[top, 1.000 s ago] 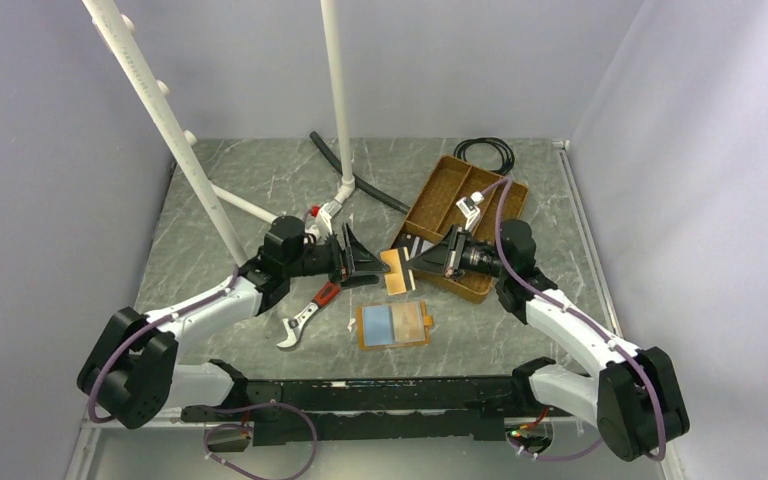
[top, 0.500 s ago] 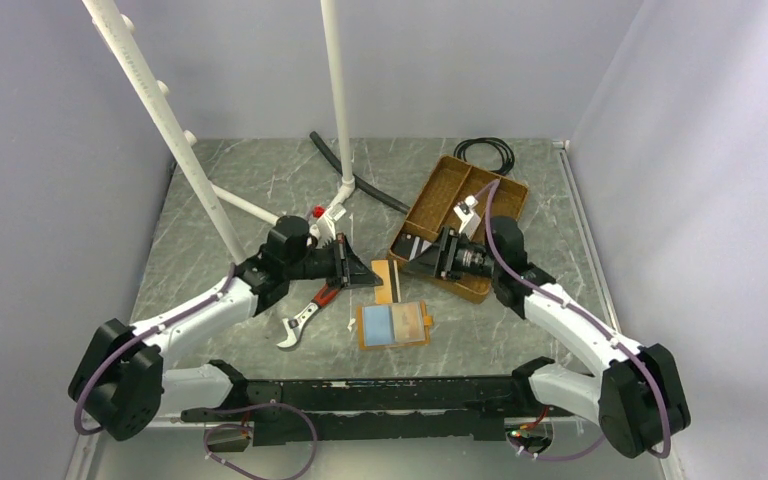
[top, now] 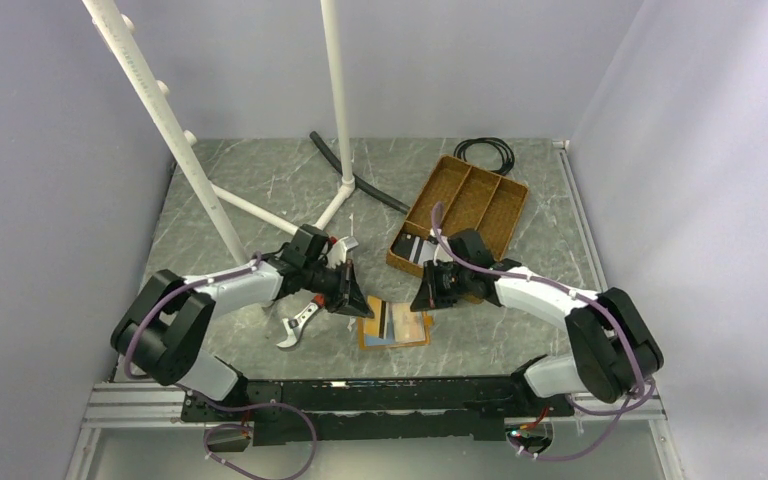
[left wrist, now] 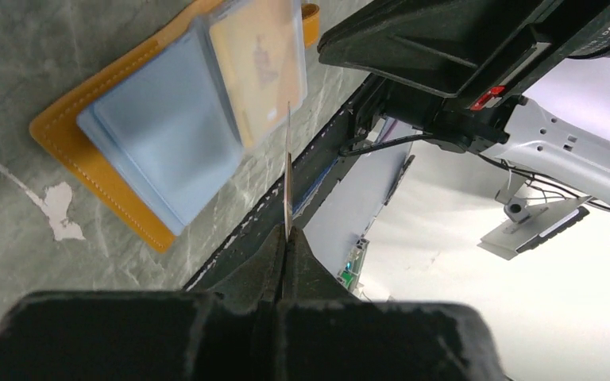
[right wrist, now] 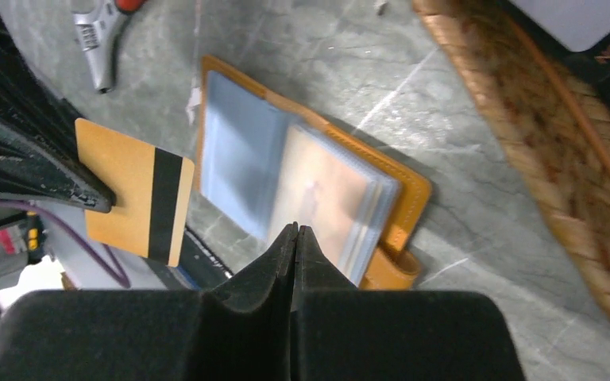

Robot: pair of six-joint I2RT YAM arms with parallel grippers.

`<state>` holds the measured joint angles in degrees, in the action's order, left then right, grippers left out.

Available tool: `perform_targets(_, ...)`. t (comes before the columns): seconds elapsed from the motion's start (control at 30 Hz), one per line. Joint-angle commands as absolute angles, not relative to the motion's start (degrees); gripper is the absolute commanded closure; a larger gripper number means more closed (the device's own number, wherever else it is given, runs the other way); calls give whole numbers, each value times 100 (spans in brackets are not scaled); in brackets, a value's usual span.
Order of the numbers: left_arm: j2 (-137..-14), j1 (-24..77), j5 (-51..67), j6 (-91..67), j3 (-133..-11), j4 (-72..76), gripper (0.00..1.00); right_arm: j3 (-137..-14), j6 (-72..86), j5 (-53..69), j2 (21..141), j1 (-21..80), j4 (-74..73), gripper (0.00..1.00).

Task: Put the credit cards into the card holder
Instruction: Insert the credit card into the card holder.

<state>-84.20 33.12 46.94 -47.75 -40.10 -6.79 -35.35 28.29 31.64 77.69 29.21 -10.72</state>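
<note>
The card holder (top: 407, 331) lies open on the table, orange-tan with bluish clear sleeves (left wrist: 167, 127). My left gripper (top: 358, 306) is shut on a tan credit card with a black stripe (right wrist: 137, 190), holding it on edge just above the holder's left half. That card shows edge-on (left wrist: 287, 171) in the left wrist view. My right gripper (right wrist: 295, 228) is shut with nothing in it. Its tips sit over the holder's right-hand sleeves (right wrist: 326, 198); I cannot tell whether they touch. More dark credit cards (top: 415, 248) lie in the near end of the brown tray.
The brown divided tray (top: 470, 200) stands behind the right arm. A wrench with a red handle (top: 300, 318) lies left of the holder. White pipes (top: 345, 190), a black hose (top: 360, 185) and a coiled cable (top: 485, 150) are at the back.
The tan card passed from my right gripper to my left. Both arms then dropped toward the holder, and the right gripper shut again with nothing in it.
</note>
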Motion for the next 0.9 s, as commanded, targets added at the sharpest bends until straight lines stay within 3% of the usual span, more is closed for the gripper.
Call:
perform_targets(0.0,-8759,3326,5019,-4826,-4045,-95,100,-3505,2562,2636,7942,2957,-841,100)
perform_targets(0.87,-10182,3577,4979,-5277,-3688,1516,100,-3226,2581,2250,8256,3080,-681,100)
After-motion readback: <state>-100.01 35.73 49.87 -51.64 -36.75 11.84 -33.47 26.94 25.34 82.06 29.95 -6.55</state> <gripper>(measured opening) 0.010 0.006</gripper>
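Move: The card holder lies open on the table, its middle some 6 cm to the right of the left hand, level with it and about 8 cm below; its clear sleeve is about 9 cm to the right. From the right hand that sleeve is only 2 cm back, 2 cm left and 4 cm below. The wrench lies about 14 cm left and 4 cm ahead of the left hand, the woven basket's middle roughly 24 cm ahead and 11 cm right of the right hand. The yellow card, still pinched edge-on in the left fingers, is lowered about 6 cm and eased some 2 cm to the right over the blue flap, its leading edge brought to the mouth of the clear sleeve. The right hand, fingers kept shut, sinks about 3 cm with a slight shift right and forward, then stays with its tips pressing on the clear sleeve. ##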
